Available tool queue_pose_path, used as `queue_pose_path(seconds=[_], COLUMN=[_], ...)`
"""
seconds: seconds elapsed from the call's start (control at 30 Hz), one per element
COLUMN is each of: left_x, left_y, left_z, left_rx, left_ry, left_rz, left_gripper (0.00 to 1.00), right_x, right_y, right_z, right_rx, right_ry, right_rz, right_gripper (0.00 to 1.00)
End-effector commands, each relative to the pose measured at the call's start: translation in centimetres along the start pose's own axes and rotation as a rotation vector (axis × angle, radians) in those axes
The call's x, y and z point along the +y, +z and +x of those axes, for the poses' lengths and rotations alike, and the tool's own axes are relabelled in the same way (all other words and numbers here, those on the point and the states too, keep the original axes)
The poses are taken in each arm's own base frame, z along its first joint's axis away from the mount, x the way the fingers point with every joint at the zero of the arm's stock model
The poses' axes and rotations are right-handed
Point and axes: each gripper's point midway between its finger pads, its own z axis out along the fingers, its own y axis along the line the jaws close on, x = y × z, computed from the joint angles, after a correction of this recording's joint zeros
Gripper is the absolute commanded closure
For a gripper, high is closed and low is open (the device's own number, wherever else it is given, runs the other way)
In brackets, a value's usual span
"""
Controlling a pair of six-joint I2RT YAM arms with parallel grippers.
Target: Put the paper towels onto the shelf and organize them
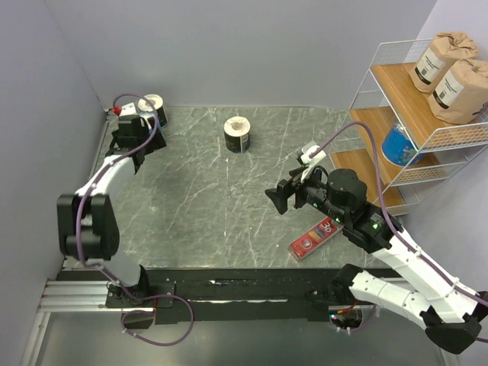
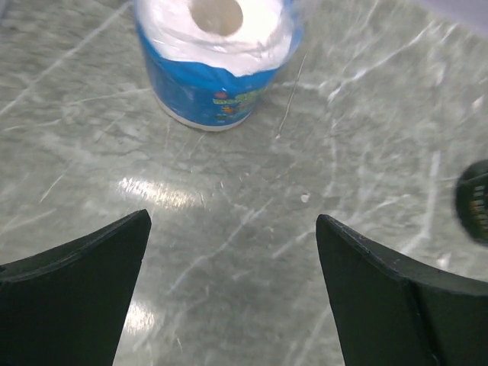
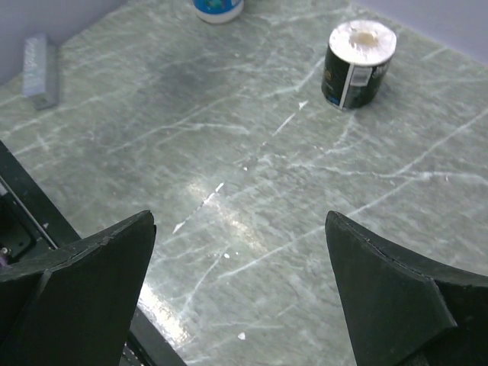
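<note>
The shelf (image 1: 364, 122) stands at the right, a white wire rack with stepped wooden tiers. Two brown paper towels (image 1: 446, 59) (image 1: 465, 90) sit on its top tier and a blue one (image 1: 398, 143) on the middle tier. A black roll with a white top (image 1: 238, 134) (image 3: 358, 53) stands upright mid-table. Another blue roll (image 1: 155, 107) (image 2: 217, 61) (image 3: 219, 8) stands in the far left corner. My left gripper (image 1: 136, 120) (image 2: 232, 221) is open just short of it, with nothing between its fingers. My right gripper (image 1: 276, 200) (image 3: 240, 221) hangs open and empty over the table, facing left.
A flat red box (image 1: 315, 238) lies near the right arm, close to the front edge. A small grey block (image 3: 40, 72) lies by the left wall. A dark round object (image 2: 476, 202) is cut off at the edge of the left wrist view. Walls close the left and back.
</note>
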Motion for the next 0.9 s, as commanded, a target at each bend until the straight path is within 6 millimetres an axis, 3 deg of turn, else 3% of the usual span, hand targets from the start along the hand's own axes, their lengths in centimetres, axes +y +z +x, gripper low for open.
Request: queue_pose_path(seconds=[0.0,0.07,0.17,0.23,0.37,0.63,0.87], left_x=[-1.9,-1.4,-0.9,-1.1,0.0,0.3,0.9], left_y=[3.5,5.6,7.5,8.2,10.6,12.0,13.7], left_z=[-2.9,-1.5,-1.4,-2.3,-1.3,-2.1,-0.3], left_rx=[-0.099,-0.072,-0.087,-0.125,-0.111,-0.164,-0.139], left_ry=[0.074,0.107,0.145,0.167,0.203,0.243,0.248], left_rz=[0.069,0.045,0.016,0.013,-0.047,-0.068,-0.090], left_gripper=[0.04,0.04,0.03,0.03,0.04,0.03,0.03], right_x=[1.0,1.1,1.0,0.8,0.1,-0.5,-0.7], right_y=[-0.2,-0.1,0.1,0.2,0.6,1.6,2.7], right_z=[-2.0,-2.2,-2.5,-2.7,-3.0,-3.4,-3.3], right_rx=[-0.091,-0.097,-0.098,-0.101,-0.108,-0.112,-0.101], right_ry=[0.010,-0.001,-0.022,-0.028,-0.081,-0.104,-0.115], right_rz=[-0.046,-0.054,-0.050,-0.042,-0.012,0.022,0.033], right_gripper=[0.00,0.00,0.00,0.00,0.00,0.00,0.00])
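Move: The blue paper-towel roll stands about 15 cm ahead of the left hand and 3 cm to its left, its middle some 12 cm below. A dark roll stands just behind it, about 24 cm straight ahead of the left hand, and another dark roll is 14 cm ahead and some 29 cm to that hand's right, both about as low. From the right hand, the blue roll lies roughly 39 cm ahead, 48 cm left and 26 cm below. The left hand, open and empty, swoops forward and down towards the blue roll, sinking about 7 cm early on, then runs on nearly level and a little left, some 10 cm forward in all, until its spread fingers come up close to the near side of the roll's top, where the loose plastic wrap laps over the left finger. On the way the wrist rolls about 15 degrees, left side rising, and the fingers stay wide open, while the right hand, also open, eases a couple of centimetres forward. ##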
